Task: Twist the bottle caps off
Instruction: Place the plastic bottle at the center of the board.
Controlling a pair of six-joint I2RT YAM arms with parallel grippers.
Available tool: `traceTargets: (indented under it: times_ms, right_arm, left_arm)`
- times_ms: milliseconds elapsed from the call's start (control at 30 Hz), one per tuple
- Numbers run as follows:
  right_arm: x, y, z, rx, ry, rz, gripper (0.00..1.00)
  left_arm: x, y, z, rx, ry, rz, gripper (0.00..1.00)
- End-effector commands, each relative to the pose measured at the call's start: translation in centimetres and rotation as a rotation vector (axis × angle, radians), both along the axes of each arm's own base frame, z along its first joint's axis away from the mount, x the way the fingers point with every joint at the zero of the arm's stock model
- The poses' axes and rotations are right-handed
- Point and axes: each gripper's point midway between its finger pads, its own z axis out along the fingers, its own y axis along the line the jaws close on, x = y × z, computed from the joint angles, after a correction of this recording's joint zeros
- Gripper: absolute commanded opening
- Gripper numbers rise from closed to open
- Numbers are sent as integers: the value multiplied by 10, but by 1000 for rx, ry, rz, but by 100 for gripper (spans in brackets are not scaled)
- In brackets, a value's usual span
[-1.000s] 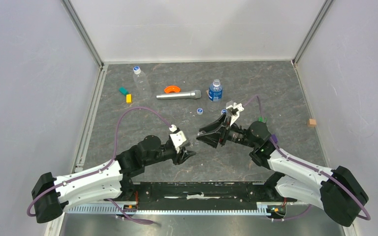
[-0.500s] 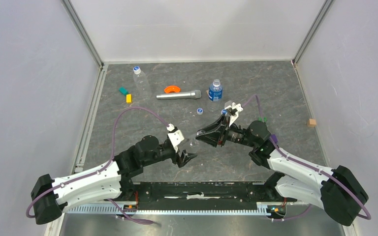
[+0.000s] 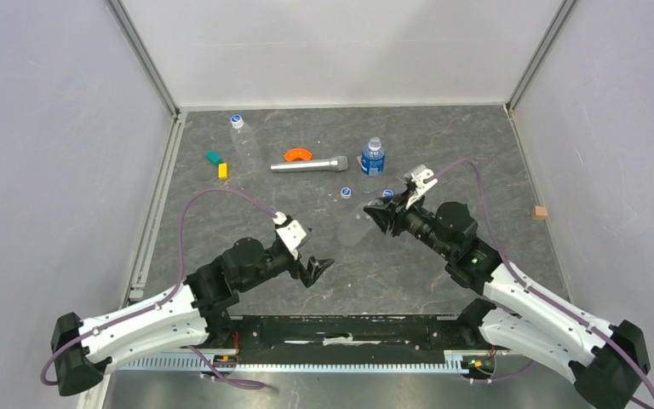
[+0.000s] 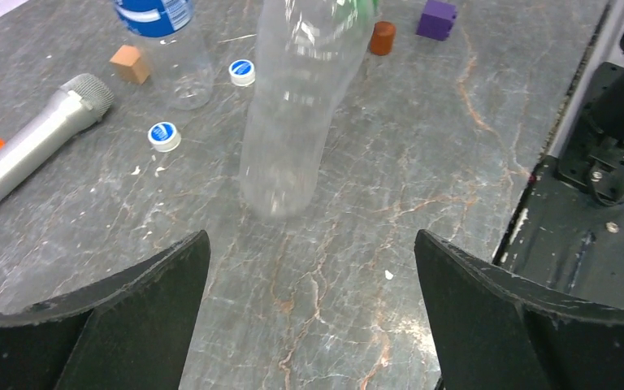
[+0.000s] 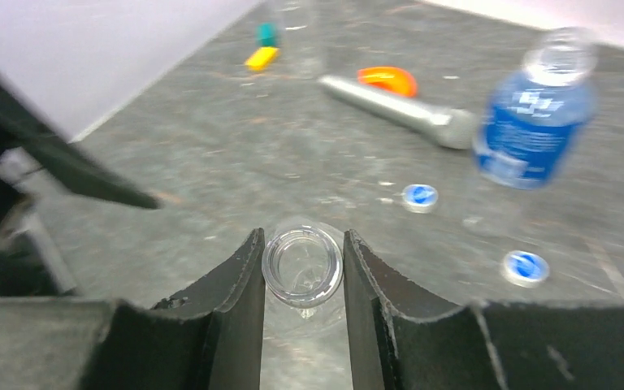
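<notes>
My right gripper [image 5: 302, 242] is shut on the open, capless neck of a clear unlabelled bottle [image 5: 302, 264]. That bottle [image 4: 292, 106] hangs tilted over the table in front of my left gripper [image 4: 310, 244], which is open, empty and apart from it. In the top view the right gripper [image 3: 381, 210] holds the bottle [image 3: 356, 227] near the table's middle, and the left gripper [image 3: 315, 268] is nearer the bases. Two loose blue-topped caps [image 3: 346, 192] [image 3: 387, 193] lie on the table. The blue-label bottle [image 3: 373, 158] stands uncapped. A third clear bottle [image 3: 243, 143] with its cap [image 3: 237, 120] on stands at the back left.
A silver microphone-like cylinder [image 3: 309, 164] and an orange curved piece [image 3: 297, 154] lie at the back centre. A green block [image 3: 214, 158] and a yellow block [image 3: 222, 170] sit at the left. A brown cube [image 3: 541, 212] is at the right. A purple cube [image 4: 437, 18] and a reddish cylinder [image 4: 383, 37] lie beyond the held bottle.
My left gripper has opened and moved slightly to the left. My right gripper has tightened on the bottle's neck and swung up and to the right with the bottle.
</notes>
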Motion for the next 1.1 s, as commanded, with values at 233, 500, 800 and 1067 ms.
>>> traceTargets:
  times_ms: [233, 500, 800, 1067]
  right_arm:
    - [66, -107, 31, -327, -131, -614, 9]
    - [121, -124, 31, -242, -83, -623, 5]
    - [175, -115, 24, -198, -59, -614, 5]
    - [206, -102, 2, -235, -7, -576, 9]
  left_arm:
    - [14, 22, 8, -36, 13, 156, 100]
    - [11, 24, -1, -13, 46, 154, 100]
    - [9, 29, 2, -12, 48, 162, 100]
    - [7, 34, -1, -16, 62, 174, 100]
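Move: The plastic bottle hangs tilted by its neck from the right hand; the free spot on the board where it is going lies about 20 cm ahead, 11 cm right and 20 cm below. The blue-label bottle stands just left of that spot, some 21 cm ahead and 3 cm right of the hand. Two caps lie about 11 cm ahead, one 4 cm right, the other 7 cm left. From the left hand the spot is roughly 35 cm ahead, 26 cm right. The plastic bottle, still pinched by the neck, is carried by the right hand about 19 cm forward and 11 cm right, first diagonally away from the left hand, then mostly forward towards the open spot beside the blue-label bottle, sinking slightly late on. The wrist swings some 35 degrees clockwise and rolls. The empty left hand, fingers wide open, backs about 3 cm left. ##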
